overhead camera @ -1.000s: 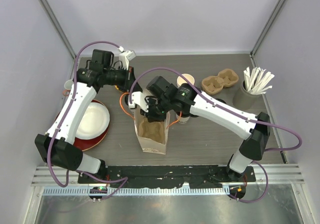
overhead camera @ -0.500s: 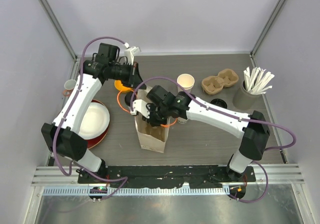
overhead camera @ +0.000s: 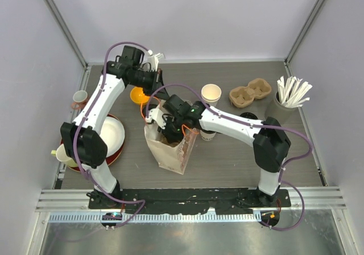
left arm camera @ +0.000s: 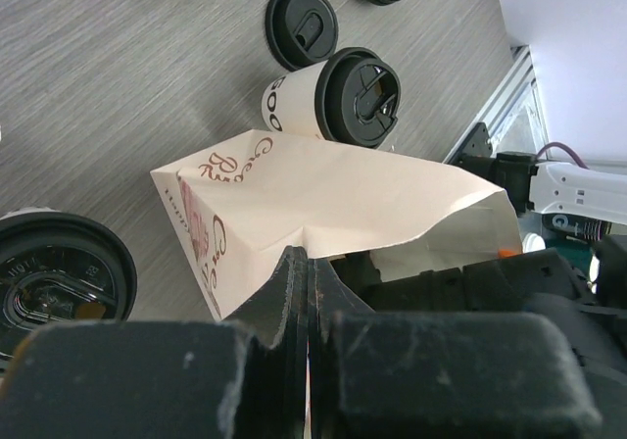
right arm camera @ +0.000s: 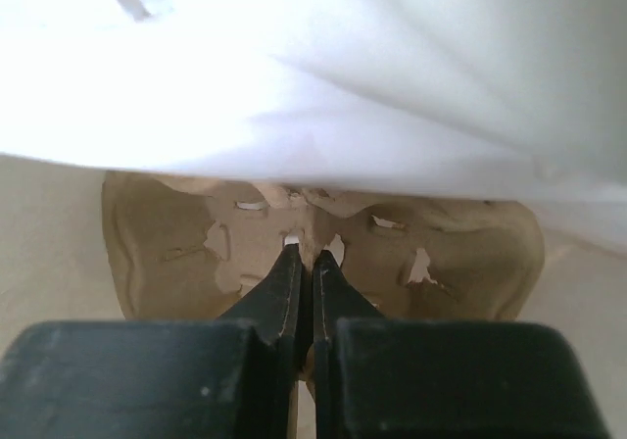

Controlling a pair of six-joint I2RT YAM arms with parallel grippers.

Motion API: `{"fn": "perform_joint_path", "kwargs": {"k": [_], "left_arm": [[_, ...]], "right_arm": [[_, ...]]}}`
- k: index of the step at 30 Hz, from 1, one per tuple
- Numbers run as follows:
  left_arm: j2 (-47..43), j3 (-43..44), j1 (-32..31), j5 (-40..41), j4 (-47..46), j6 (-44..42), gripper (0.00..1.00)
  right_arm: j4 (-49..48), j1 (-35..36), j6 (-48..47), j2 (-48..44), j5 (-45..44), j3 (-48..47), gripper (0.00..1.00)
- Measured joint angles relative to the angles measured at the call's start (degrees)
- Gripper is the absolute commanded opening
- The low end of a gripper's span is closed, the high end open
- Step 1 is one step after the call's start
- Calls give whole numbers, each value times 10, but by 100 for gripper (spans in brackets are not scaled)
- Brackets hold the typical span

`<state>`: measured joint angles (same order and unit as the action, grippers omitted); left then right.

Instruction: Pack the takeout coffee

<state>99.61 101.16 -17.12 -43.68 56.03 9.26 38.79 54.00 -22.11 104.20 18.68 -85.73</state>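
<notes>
A white paper bag stands mid-table, leaning left. My left gripper is shut on the bag's top edge. Inside the bag, my right gripper is shut on the middle ridge of a brown cardboard cup carrier. One takeout coffee, a white cup with a black lid, stands just right of the bag. A black lid lies beyond it. Another black-lidded round top shows at the left edge of the left wrist view.
An open lidless paper cup, a second brown carrier and a grey holder of wooden stirrers stand at the back right. An orange bowl, stacked plates, a pink cup and a cream mug are on the left.
The right gripper has gone deeper into the bag with the carrier and its arm has swung left. The bag now leans left. The left arm has shifted right over the bag's edge.
</notes>
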Motion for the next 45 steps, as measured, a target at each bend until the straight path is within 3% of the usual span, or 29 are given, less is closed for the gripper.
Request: {"fn": "perform_joint_path", "kwargs": {"k": [7, 23, 39, 45], "left_arm": [[0, 5, -1, 12, 7, 2, 0], [-46, 50, -37, 81, 30, 18, 0], [-106, -8, -42, 100, 10, 25, 0], [-77, 48, -42, 94, 24, -10, 2]], "right_arm": [[-35, 6, 28, 3, -26, 21, 5], [33, 21, 38, -43, -87, 4, 2], [7, 19, 34, -52, -75, 52, 2], [-16, 17, 35, -52, -85, 57, 2]]}}
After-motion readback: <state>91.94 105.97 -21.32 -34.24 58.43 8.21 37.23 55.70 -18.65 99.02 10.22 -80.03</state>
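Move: My right hand is inside the paper bag, still gripping the cup carrier; the bag's floor lies about 11 cm below it, 1 cm back and 3 cm right. Right of the bag, a lidded cup stands 17 cm to this hand's right and 7 cm ahead. My left hand holds the bag's far rim, with the bag floor 12 cm back, 3 cm right and 24 cm below; the second lidded cup is 7 cm left, 3 cm ahead and 19 cm below it. With my left hand I keep the far rim pinched and, after a brief hold, draw it up about 6 cm and slightly back, dip a little and raise it again while the wrist rolls some 10 degrees. Inside, my right hand keeps the carrier, sinks 1 cm, lifts 3 cm while shifting a couple of centimetres right and turning slightly clockwise, then settles down to its starting height. ##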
